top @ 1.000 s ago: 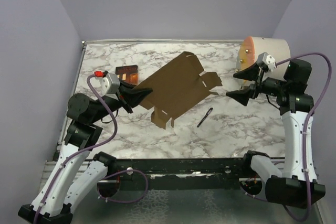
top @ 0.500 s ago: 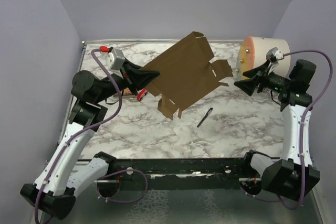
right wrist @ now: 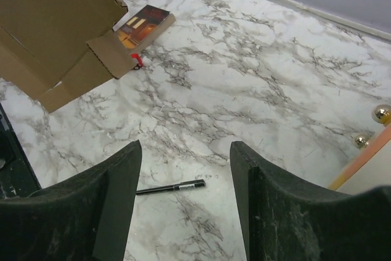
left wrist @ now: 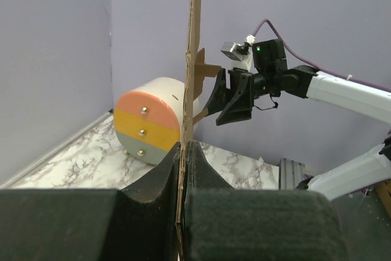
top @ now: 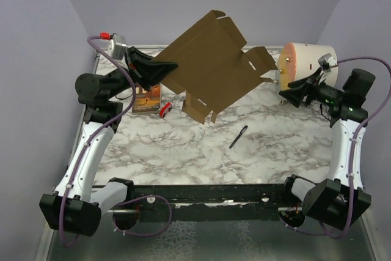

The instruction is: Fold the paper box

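The paper box [top: 214, 65] is a flat brown cardboard sheet with flaps, held tilted in the air above the back of the table. My left gripper [top: 166, 65] is shut on its left edge. In the left wrist view the sheet [left wrist: 191, 59] stands edge-on between the closed fingers of the left gripper [left wrist: 181, 151]. My right gripper [top: 285, 93] hovers to the right of the sheet's tabbed flap, apart from it and open with nothing between its fingers. In the right wrist view the right gripper [right wrist: 185, 145] looks down on bare table, and the box [right wrist: 49, 22] fills the upper left corner.
A large cream cylinder [top: 308, 62] with a striped end lies at the back right, close behind the right gripper. A black pen [top: 238, 137] lies mid-table. A dark book [top: 146, 97] and a small red object [top: 165, 110] lie under the box's left side.
The left arm has raised the box off the table, up and toward the back. The right gripper has drawn back to the right, and its jaws have narrowed.
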{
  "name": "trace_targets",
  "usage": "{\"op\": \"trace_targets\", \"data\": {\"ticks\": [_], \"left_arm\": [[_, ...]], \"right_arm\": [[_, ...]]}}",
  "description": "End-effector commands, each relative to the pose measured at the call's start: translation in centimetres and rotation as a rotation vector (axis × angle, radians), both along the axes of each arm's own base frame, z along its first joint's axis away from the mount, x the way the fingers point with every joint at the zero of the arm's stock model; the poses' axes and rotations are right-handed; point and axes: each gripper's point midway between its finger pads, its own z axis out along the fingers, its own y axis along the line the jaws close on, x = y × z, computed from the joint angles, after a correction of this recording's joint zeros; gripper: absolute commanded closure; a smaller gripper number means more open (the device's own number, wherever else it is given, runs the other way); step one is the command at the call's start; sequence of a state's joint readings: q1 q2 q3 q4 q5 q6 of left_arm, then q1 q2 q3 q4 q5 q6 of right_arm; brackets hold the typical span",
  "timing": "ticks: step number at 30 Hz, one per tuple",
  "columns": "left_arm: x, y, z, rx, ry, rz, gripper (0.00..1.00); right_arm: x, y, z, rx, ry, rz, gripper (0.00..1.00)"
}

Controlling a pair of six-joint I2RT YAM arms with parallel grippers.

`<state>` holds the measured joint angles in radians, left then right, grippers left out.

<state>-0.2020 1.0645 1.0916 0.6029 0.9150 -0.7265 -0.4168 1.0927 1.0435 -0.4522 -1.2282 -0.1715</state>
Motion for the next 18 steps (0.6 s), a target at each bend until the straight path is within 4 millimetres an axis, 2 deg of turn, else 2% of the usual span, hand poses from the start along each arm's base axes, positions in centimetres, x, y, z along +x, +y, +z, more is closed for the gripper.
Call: {"op": "trace_targets", "data": {"ticks": [1, 8, 12, 18], "left_arm": [[-2.4, 0.9, 2.2, -0.003, -0.109, -0.077, 1.0], [-2.2, 1.7, 2.3, -0.016, -0.115, -0.128, 1.0], [-2.7, 1.7, 2.2, -0.046, -0.138, -0.181, 1.0], [-2.8, 1.8, 1.9, -0.072, -0.157, -0.226, 1.0]], "right_arm": [[-0.3, 0.2, 2.9, 0.006, -0.068, 0.057, 0.4], [-0.5, 1.0, 6.4, 0.072, -0.081, 0.164, 0.4], [-2.3, 2.1, 7.6, 0.161, -0.037, 0.322, 0.41], [-4.6, 3.0, 8.1, 0.19, -0.033, 0.407, 0.39]]}}
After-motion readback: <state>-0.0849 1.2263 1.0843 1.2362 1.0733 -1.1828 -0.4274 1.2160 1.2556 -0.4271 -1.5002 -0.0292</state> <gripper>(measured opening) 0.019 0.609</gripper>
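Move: The cardboard box is held up flat as a blank, its near-left edge in the left fingers; its right end flap lies about 30 cm to the left hand's right, 8 cm ahead and a little below. From the right hand, open and empty, that flap is some 13 cm left, 3 cm ahead and 11 cm above. The drum stands about 24 cm ahead, 10 cm right and lower; the pen lies 18 cm left, 7 cm ahead on the table. The box's right end flap is what the right hand climbs towards: about 6.5 cm up, nearly straight, drifting slightly left late on, fingers staying half open while the hand swings roughly 15 degrees counter-clockwise. The left hand keeps its pinch on the box edge, easing a couple of centimetres left and up and turning it about 10 degrees clockwise. ##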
